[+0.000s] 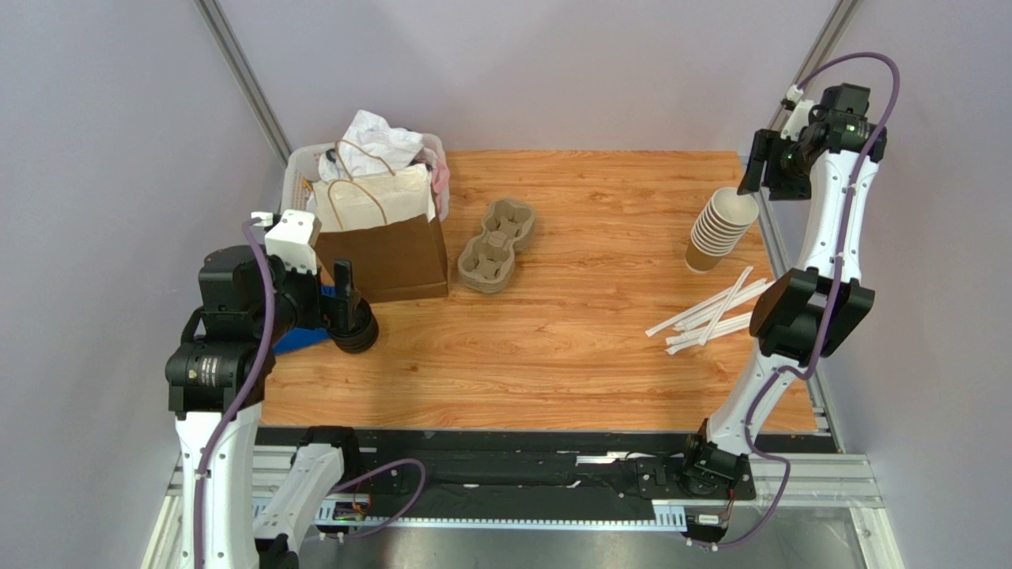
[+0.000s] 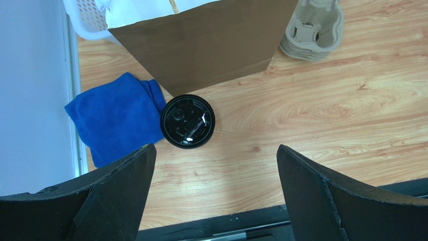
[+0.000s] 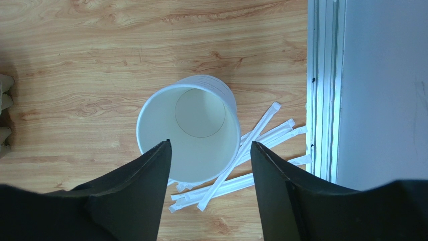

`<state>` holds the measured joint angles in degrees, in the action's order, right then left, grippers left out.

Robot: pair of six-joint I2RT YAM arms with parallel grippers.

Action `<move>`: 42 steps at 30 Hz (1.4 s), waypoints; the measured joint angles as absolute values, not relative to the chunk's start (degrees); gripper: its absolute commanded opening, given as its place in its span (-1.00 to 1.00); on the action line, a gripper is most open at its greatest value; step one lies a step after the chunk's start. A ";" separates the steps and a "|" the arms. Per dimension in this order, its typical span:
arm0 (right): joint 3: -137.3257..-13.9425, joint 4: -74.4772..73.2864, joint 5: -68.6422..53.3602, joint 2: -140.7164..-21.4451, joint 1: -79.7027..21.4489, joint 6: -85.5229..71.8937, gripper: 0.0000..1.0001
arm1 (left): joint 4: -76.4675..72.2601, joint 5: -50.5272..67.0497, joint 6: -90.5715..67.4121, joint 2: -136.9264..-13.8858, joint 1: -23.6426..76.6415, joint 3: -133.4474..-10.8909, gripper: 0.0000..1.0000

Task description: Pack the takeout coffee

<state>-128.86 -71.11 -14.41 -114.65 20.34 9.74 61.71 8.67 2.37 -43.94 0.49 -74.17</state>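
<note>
No tan cup with a black lid shows plainly in any view. A round black lid [image 2: 188, 121] lies next to the brown paper bag [image 2: 211, 45]. From above it reads as an all-black round thing [image 1: 354, 330], and I cannot tell what is under it. My left gripper [image 2: 216, 150] hangs open just short of it, its jaws wide and empty. My right gripper [image 3: 210, 145] hovers over a stack of lidless cream cups [image 3: 188, 133], jaws closing with the top cup's rim between them. That stack [image 1: 721, 225] leans at the far right.
A moulded cardboard cup carrier [image 1: 497, 243] lies right of the bag [image 1: 386, 255]. A white basket [image 1: 303, 166] with crumpled paper stands behind the bag. A blue cloth [image 2: 115, 118] lies left of the lid. Wrapped straws [image 1: 707, 314] are scattered near the right table edge.
</note>
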 measured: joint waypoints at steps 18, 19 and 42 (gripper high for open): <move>-129.38 -71.00 -14.66 -119.52 21.43 7.31 -0.60 | 60.80 8.45 1.76 -45.28 0.49 -73.69 0.98; -129.38 -71.00 -14.68 -119.61 21.47 7.31 -0.60 | 60.58 8.45 1.72 -45.28 0.49 -73.52 0.98; -129.38 -71.83 -19.68 -119.94 24.29 6.20 -1.00 | 60.23 8.47 1.34 -45.95 0.49 -72.79 0.98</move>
<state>-129.38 -71.83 -19.68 -119.94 24.29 6.20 60.23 8.47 1.34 -45.95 0.49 -72.79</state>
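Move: The stack of cups stands almost under the right hand: its middle is about 3 cm to the left, 1 cm ahead and some 12 cm below, with the top rim only about 3 cm down. The straws lie on the table about 10 cm back and 1 cm left of this hand; the cup carrier is some 40 cm left and 2 cm ahead. From the left hand the stack is roughly 65 cm right, 24 cm ahead and 18 cm lower. The right hand, fingers already partly closed, sinks about 3.5 cm to the mouth of the top cup, easing 1.5 to 2 cm to the right, so that its left finger is inside the rim and its right finger outside. With the descent finished it stays nearly in place, tilting by 5 to 10 degrees so its left side rises, while the fingers go on closing fully and pinch the thin wall at the rim's right side. ##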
